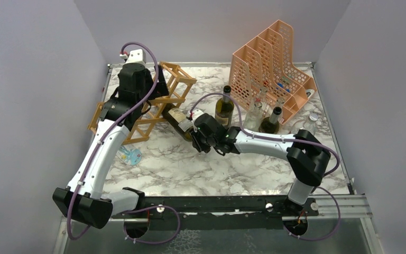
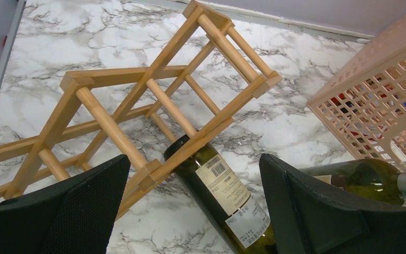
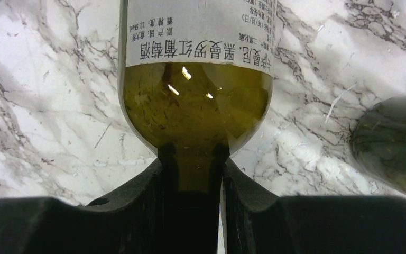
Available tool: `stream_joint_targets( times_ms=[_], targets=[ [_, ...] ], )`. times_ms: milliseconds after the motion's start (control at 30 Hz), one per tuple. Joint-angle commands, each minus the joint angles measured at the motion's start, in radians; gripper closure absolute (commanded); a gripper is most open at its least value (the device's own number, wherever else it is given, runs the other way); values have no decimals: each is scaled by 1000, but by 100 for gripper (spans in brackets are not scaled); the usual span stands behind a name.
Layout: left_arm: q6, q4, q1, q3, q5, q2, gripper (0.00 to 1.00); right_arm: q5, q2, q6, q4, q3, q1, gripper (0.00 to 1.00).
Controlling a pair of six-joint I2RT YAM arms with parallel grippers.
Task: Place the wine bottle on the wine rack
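The wine rack (image 1: pixel 178 79), a light wooden stick frame, stands at the back left and also shows in the left wrist view (image 2: pixel 164 100). The wine bottle (image 1: pixel 178 120) is dark green with paper labels. It lies slanted with its base tucked under a rack stick (image 2: pixel 227 196). My right gripper (image 1: pixel 196 136) is shut on the bottle's neck (image 3: pixel 193 169), just below the shoulder (image 3: pixel 195 100). My left gripper (image 1: pixel 158 87) hovers over the rack, open and empty (image 2: pixel 193 174), with both fingers well clear of the bottle's body.
A peach mesh file holder (image 1: pixel 272 58) stands at the back right (image 2: pixel 380 100). Several upright bottles (image 1: pixel 224 106) cluster in front of it, one close to my right wrist (image 3: pixel 391 143). A small bluish object (image 1: pixel 131 155) lies by the left arm. Walls enclose the table.
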Motion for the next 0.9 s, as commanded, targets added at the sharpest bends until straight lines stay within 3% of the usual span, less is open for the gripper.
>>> stream_joint_targets(
  times_ms=[0, 467, 867],
  targets=[
    [4, -14, 47, 31, 59, -8, 1, 33, 15, -65, 160, 87, 9, 99],
    [50, -30, 80, 33, 58, -16, 1, 86, 109, -195, 163, 216, 9, 99],
    [53, -59, 83, 19, 32, -23, 1, 148, 220, -195, 184, 326, 8, 99]
  ],
)
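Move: The right hand holds the wine bottle by its neck, base already at the near rail of the rack. The cell it is going into is centred about 19 cm ahead of this hand and 15 cm to its left, roughly level. A standing bottle is some 8 cm ahead and 9 cm right. From the left hand the cell is about 7 cm ahead, straight in line sideways and 24 cm below. Right hand, neck still gripped, slides the bottle about 6 cm forward and left into the cell, fingers tipping up 10 degrees. ##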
